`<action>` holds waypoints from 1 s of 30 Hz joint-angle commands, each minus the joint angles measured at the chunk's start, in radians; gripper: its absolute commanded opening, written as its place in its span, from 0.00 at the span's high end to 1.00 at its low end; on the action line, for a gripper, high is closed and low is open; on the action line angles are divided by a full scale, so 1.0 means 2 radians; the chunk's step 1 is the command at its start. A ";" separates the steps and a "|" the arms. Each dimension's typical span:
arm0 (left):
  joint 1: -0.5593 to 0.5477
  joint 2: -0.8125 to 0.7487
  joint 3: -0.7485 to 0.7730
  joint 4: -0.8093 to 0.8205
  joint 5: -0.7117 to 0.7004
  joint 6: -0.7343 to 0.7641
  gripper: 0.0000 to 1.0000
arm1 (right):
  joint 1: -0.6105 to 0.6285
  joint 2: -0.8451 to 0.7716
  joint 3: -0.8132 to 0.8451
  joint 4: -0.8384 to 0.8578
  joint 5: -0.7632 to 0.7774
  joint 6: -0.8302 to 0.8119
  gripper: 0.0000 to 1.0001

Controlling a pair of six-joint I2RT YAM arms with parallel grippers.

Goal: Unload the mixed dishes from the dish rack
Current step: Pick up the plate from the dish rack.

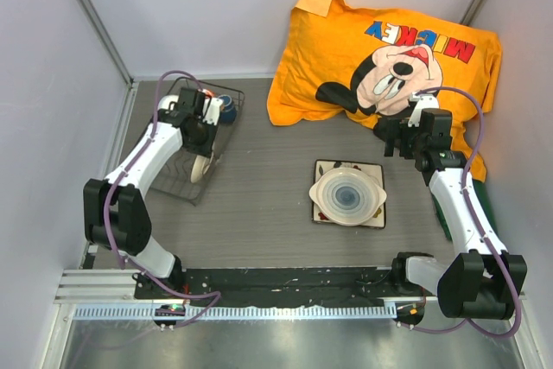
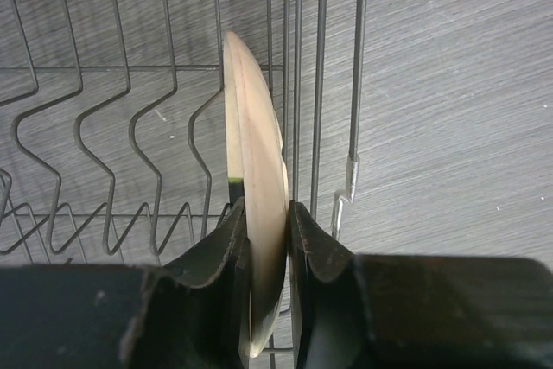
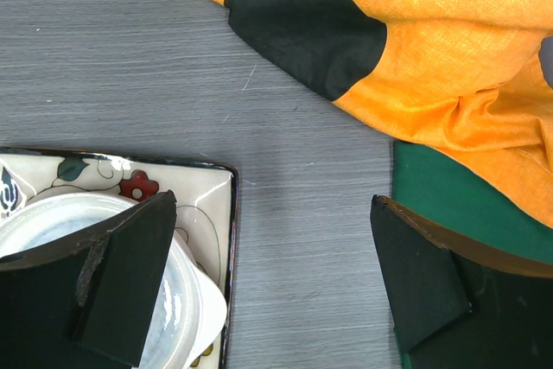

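Observation:
The dish rack (image 1: pixel 183 189), a dark wire grid, sits at the left of the table. A small cream-white bowl (image 1: pixel 202 167) (image 2: pixel 256 136) stands on edge between its wires (image 2: pixel 320 84). My left gripper (image 1: pixel 204 149) (image 2: pixel 270 222) reaches down into the rack, both fingers pressed against this bowl's rim. A small dark-blue cup (image 1: pixel 227 111) sits at the rack's far end. Mid-table lies the square flowered plate (image 1: pixel 377 170) (image 3: pixel 203 192) with a large pale round bowl (image 1: pixel 347 196) (image 3: pixel 194 295) on it. My right gripper (image 1: pixel 393 136) (image 3: pixel 272 203) hovers open, empty, just right of the plate.
An orange Mickey pillowcase (image 1: pixel 389 49) (image 3: pixel 449 66) covers the far right of the table. A green cloth (image 1: pixel 479 200) (image 3: pixel 449 192) lies beneath its right edge, under my right arm. White walls close in the table at the left, back and right.

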 commanded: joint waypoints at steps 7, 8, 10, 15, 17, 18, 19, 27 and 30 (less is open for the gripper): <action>-0.006 -0.019 0.061 0.002 0.009 0.022 1.00 | 0.002 -0.001 0.019 0.009 -0.004 -0.006 0.02; -0.006 -0.019 0.067 -0.001 0.008 0.021 1.00 | 0.002 -0.001 0.019 0.008 -0.004 -0.006 0.02; -0.006 -0.023 0.072 -0.004 0.004 0.017 1.00 | 0.002 0.000 0.020 0.008 -0.005 -0.006 0.02; -0.006 -0.030 0.085 -0.016 0.000 0.011 1.00 | 0.002 0.000 0.020 0.007 -0.006 -0.007 0.02; -0.006 -0.037 0.087 -0.018 -0.001 0.010 1.00 | 0.002 0.000 0.020 0.007 -0.006 -0.007 0.02; -0.006 -0.040 0.087 -0.019 -0.002 0.009 1.00 | 0.002 0.001 0.020 0.007 -0.006 -0.007 0.02; -0.006 -0.045 0.088 -0.020 -0.002 0.009 1.00 | 0.002 0.001 0.021 0.006 -0.007 -0.007 0.02; -0.005 -0.078 0.114 -0.033 0.000 0.010 1.00 | 0.002 0.003 0.020 0.006 -0.007 -0.008 0.02; -0.005 -0.085 0.128 -0.041 0.001 0.009 1.00 | 0.002 0.003 0.021 0.006 -0.006 -0.008 0.02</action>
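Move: The plate stands on edge in the dish rack, already pinched near its upper rim by the left hand, its middle about 6 cm below and 2 cm back of that hand. From the left hand, the blue mug sits some 11 cm ahead and 4 cm right, the orange mug 12 cm ahead and 2 cm left, and the white cup 10 cm ahead and 9 cm left, all roughly 6 cm lower. The plate lies about 50 cm left of the right hand, 4 cm back and 10 cm down. The plate, still pinched between the left fingers, is drawn upward out of the rack by some 9 to 10 cm, slowly at first and fastest at the end. The left hand drifts only about a centimetre forward and right while the wrist tips the fingertips outward by roughly 10 degrees; the fingers keep their hold. ##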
